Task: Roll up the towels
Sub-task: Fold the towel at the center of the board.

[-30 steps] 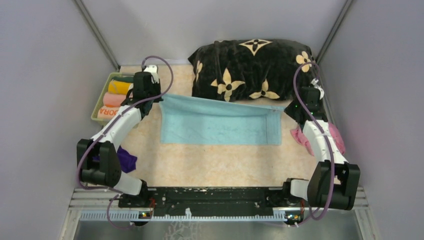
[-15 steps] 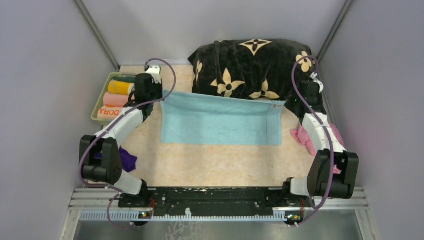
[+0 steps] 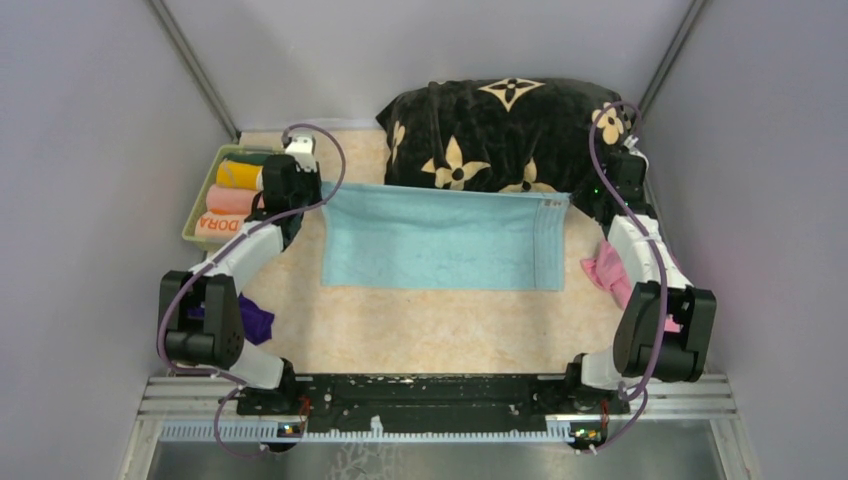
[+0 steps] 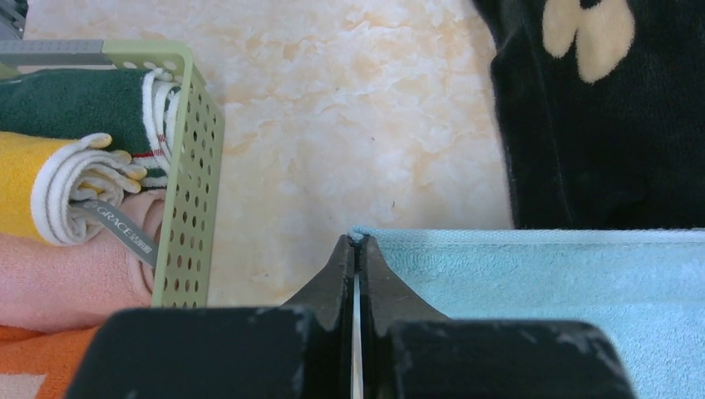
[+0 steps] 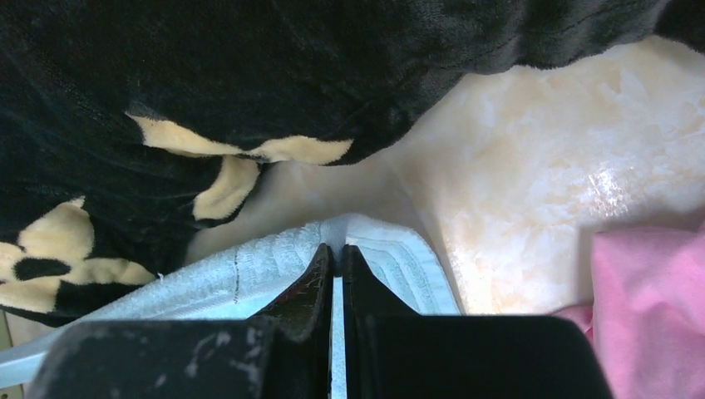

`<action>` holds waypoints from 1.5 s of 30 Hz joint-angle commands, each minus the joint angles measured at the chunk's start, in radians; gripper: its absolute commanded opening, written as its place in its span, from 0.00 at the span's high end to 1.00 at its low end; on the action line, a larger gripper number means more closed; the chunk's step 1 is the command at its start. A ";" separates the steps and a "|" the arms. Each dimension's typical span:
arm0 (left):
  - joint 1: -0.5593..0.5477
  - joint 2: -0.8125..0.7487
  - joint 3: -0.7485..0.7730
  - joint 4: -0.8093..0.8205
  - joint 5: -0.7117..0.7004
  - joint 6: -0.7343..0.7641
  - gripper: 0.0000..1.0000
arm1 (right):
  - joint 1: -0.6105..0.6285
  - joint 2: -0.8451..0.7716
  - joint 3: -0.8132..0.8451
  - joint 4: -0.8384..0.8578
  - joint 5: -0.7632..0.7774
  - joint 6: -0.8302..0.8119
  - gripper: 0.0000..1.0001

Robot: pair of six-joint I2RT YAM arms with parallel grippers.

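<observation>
A light blue towel (image 3: 440, 240) is stretched across the table's middle, its far edge lifted in front of the black cushion. My left gripper (image 3: 318, 190) is shut on the towel's far left corner (image 4: 358, 238). My right gripper (image 3: 578, 200) is shut on its far right corner (image 5: 336, 234). A pink towel (image 3: 602, 272) lies crumpled under my right arm and shows in the right wrist view (image 5: 648, 307). A dark purple towel (image 3: 254, 320) lies by my left arm's base. Rolled yellow (image 3: 237, 175), peach (image 3: 228, 199) and orange "DORA" (image 3: 214, 224) towels sit in the green basket.
The big black cushion with beige flowers (image 3: 500, 135) lies at the back, just behind the held towel edge. The perforated green basket (image 4: 189, 166) stands at the left, also holding a dark green rolled cloth (image 4: 75, 104). Grey walls close in both sides.
My right gripper moved slightly farther away from me, carrying the towel's far edge toward the cushion. The edge is pulled straighter and tauter now.
</observation>
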State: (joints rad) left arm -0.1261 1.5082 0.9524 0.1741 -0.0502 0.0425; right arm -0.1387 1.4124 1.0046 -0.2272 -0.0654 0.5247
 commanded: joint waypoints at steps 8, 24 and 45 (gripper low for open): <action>0.024 -0.146 -0.147 0.070 -0.006 -0.032 1.00 | -0.028 -0.093 -0.028 -0.019 0.053 0.002 1.00; 0.022 -0.297 -0.326 -0.039 0.032 -0.136 1.00 | -0.027 -0.334 -0.304 -0.121 0.126 0.031 1.00; 0.020 -0.325 -0.397 -0.268 -0.121 -0.411 0.97 | -0.027 -0.340 -0.491 -0.187 0.074 0.118 1.00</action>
State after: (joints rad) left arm -0.1162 1.1820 0.5671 -0.0719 -0.0902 -0.2886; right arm -0.1493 1.0332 0.5201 -0.4496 -0.0212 0.6250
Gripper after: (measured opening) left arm 0.011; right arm 0.017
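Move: The towel's near edge, to which its held far edge is brought, lies with its left corner about 20 cm back and 1 cm left of the left hand, some 14 cm below; its right corner is roughly 17 cm back, 1 cm left and 13 cm below the right hand. The basket stands 21 cm left of the left hand and 1 cm ahead. From the right hand, the black pillow is 16 cm ahead and 13 cm left, the pink cloth 15 cm back and 19 cm right. The towel's far edge, still pinched at a corner by each shut gripper, is drawn back and down over its own lower part towards the near edge. Both arms travel together, mostly level at first and then sinking more: the left about 14 cm back and 9 down, the right slightly farther and a bit later to start, each tipping its fingers down some 20 degrees. ##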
